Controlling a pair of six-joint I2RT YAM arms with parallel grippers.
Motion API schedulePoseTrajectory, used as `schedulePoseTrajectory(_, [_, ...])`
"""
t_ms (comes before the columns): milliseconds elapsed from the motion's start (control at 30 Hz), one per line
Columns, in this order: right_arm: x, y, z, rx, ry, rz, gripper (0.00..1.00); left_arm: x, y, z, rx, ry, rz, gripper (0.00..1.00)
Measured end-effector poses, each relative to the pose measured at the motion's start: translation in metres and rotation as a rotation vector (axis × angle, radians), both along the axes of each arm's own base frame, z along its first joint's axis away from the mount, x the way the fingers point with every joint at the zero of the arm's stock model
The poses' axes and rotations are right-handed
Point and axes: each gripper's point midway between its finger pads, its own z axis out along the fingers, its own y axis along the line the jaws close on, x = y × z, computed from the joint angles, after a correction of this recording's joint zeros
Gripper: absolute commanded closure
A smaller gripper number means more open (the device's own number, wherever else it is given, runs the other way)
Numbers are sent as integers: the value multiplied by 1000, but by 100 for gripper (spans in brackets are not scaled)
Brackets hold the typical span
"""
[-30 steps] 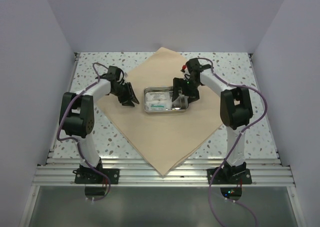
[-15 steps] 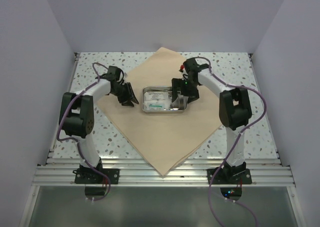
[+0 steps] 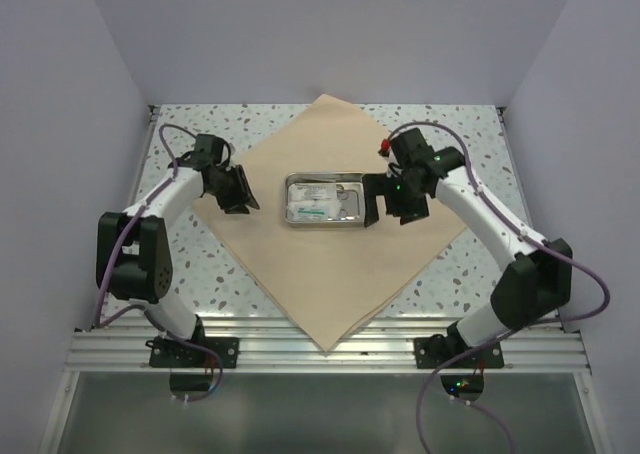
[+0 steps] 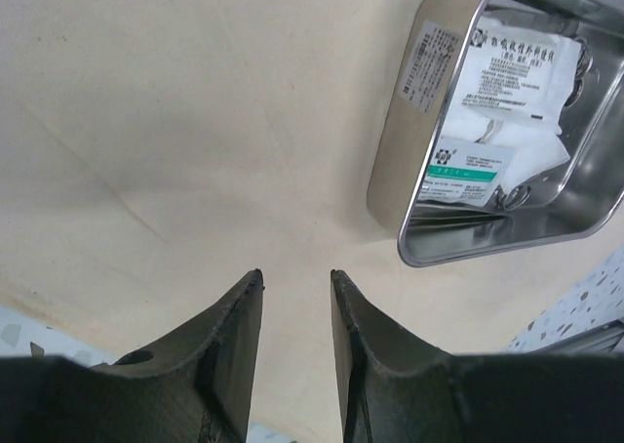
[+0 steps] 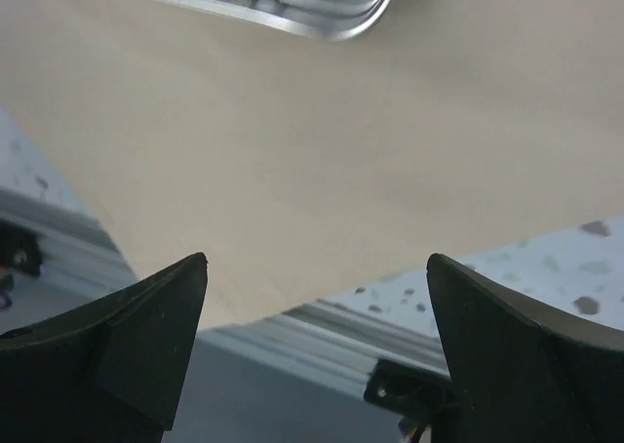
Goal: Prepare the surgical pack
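A big beige cloth (image 3: pixel 330 274) lies as a diamond on the table. A small steel tray (image 3: pixel 290 202) sits on its middle, holding white packets (image 4: pixel 512 72) with printed labels. Metal ring handles (image 4: pixel 509 197) peek out beneath them. My left gripper (image 3: pixel 240 189) hovers over the cloth (image 4: pixel 195 121) left of the tray (image 4: pixel 390 170), its fingers a narrow gap apart with nothing between. My right gripper (image 3: pixel 390 209) is just right of the tray, open wide and empty. In the right wrist view only the tray's rim (image 5: pixel 322 28) shows, above the gripper (image 5: pixel 317 260).
The speckled table (image 3: pixel 190 264) shows around the cloth's corners. An aluminium rail (image 3: pixel 320 349) runs along the near edge, also in the right wrist view as the rail (image 5: pixel 322 331). Plain walls close in on three sides.
My right gripper has pulled back out of the tray to its right side, the elbow swinging outward. The left gripper has drifted slightly left. The tray slid a little left.
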Motion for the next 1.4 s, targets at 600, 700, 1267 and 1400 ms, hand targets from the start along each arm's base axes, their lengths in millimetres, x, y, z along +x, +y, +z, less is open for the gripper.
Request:
schedulePoseTrajectory(600, [-232,52,-68,491,407,-72,19,-61,-8,14,-67,-25,25,64])
schedulePoseTrajectory(700, [-242,48,-95,495,492,-201,19,-61,-12,23,-79,-41,31,64])
schedulePoseTrajectory(1267, [-223,64,-98,614,494,-507,25,-71,-14,66,-113,-149,48,63])
schedulePoseTrajectory(1400, [-230,68,-111,538,527,-503,25,-73,-14,65,-111,-142,49,63])
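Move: The wrapping cloth's near corner is what the right hand goes for: some 31 cm back, about 16 cm to its left and 15 cm below. The instrument tray sits on the cloth about 8 cm ahead of that hand and 16 cm to its left, 13 cm below; the right arm's foot is 31 cm back and 16 cm to its right. From the left hand the corner lies roughly 36 cm back, 21 cm right and 8 cm lower. Towards the cloth's near corner the right hand sweeps fast, about 23 cm back, sinking 11 cm and edging left, while the wrist rolls and tilts roughly 50 degrees so the fingers slant down to the left; they narrow to three-quarters open, close above the cloth edge beside the corner. The left hand eases back and then rises about 7 cm each, away from the tray, gripper unchanged. ##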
